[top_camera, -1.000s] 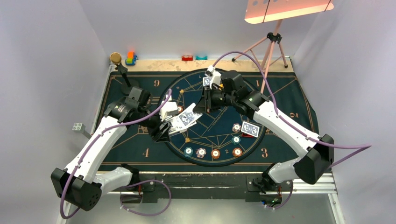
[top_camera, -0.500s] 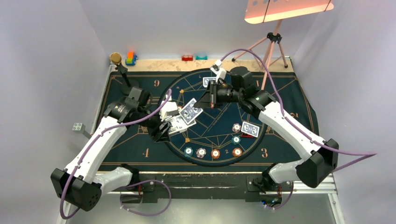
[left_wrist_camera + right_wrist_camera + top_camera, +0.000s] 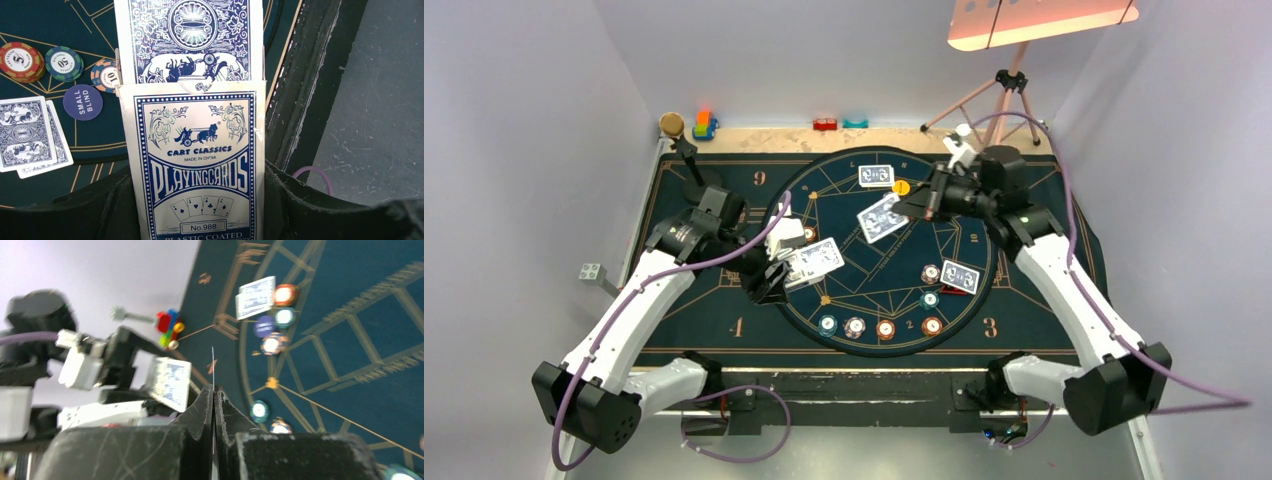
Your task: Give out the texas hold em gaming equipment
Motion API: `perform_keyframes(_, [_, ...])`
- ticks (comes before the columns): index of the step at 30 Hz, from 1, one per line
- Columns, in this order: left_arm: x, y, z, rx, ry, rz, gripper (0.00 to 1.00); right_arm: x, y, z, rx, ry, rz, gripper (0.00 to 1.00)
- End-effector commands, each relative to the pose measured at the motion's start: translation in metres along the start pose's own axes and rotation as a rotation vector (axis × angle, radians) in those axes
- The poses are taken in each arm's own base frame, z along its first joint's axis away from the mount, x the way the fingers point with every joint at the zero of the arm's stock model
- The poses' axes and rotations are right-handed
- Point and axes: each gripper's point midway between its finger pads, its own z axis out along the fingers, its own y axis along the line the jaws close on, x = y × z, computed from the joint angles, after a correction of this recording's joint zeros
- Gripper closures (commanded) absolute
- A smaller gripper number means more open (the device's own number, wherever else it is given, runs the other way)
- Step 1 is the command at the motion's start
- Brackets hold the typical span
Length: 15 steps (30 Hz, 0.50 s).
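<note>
My left gripper [image 3: 776, 272] [image 3: 200, 202] is shut on a blue-and-white playing card box [image 3: 812, 260] [image 3: 192, 165], with the deck [image 3: 192, 40] sticking out of its open end. My right gripper [image 3: 922, 206] [image 3: 214, 392] is shut on one blue-backed card [image 3: 883, 218], seen edge-on [image 3: 213, 365], held above the round mat's far middle. On the mat lie a card [image 3: 876, 176], a yellow disc [image 3: 902, 187] and a card pair [image 3: 961, 276] with a red token under it. Several chips [image 3: 885, 328] line the near arc. Another card pair [image 3: 30, 135] lies by the small-blind disc [image 3: 82, 102].
A black stand [image 3: 686, 155] rises at the mat's far left corner. Toy blocks [image 3: 705, 125] sit on the wooden strip behind it, with a red block [image 3: 825, 124] and a teal one [image 3: 855, 123] further right. A pink tripod [image 3: 1009, 95] stands at the back right.
The right gripper closed on a card at the box and drew it away, moving right and back over the mat. The left arm and the box stayed put.
</note>
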Motion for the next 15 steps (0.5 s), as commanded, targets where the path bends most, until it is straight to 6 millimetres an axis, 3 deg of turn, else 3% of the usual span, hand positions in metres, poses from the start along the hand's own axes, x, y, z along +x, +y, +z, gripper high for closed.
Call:
perform_keyframes(1, [-0.011, 0.0, -0.006, -0.01, -0.048, 0.044, 0.91, -0.006, -0.077, -0.037, 0.226, -0.114, 0.093, 1.0])
perform_keyframes(8, [-0.012, -0.001, -0.006, -0.003, -0.051, 0.046, 0.91, 0.022, -0.222, -0.092, 0.605, -0.298, 0.393, 1.0])
perform_keyframes(10, [-0.012, -0.002, -0.006, 0.0, -0.049, 0.044, 0.91, 0.025, -0.24, -0.106, 0.662, -0.399, 0.461, 1.0])
perform_keyframes(11, [-0.012, -0.002, -0.006, 0.0, -0.049, 0.045, 0.91, 0.035, -0.251, -0.109, 0.682, -0.433, 0.498, 1.0])
perform_keyframes(15, [-0.012, -0.002, -0.005, 0.005, -0.047, 0.044, 0.91, 0.038, -0.266, -0.113, 0.7, -0.543, 0.544, 1.0])
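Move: The right hand holds a playing card; the card already dealt on the red triangle lies about 18 cm to its right, 2 cm farther out and some 30 cm below. The pale chip stack stands 7 cm to the left of that dealt card and the green chips 7 cm left and 6 cm nearer. From the left hand, which holds the deck, the dealt card is about 42 cm right, 12 cm ahead and 18 cm below. Right hand swoops down about 20 cm and right 20 cm towards the dealt card, turning clockwise, grip kept. ##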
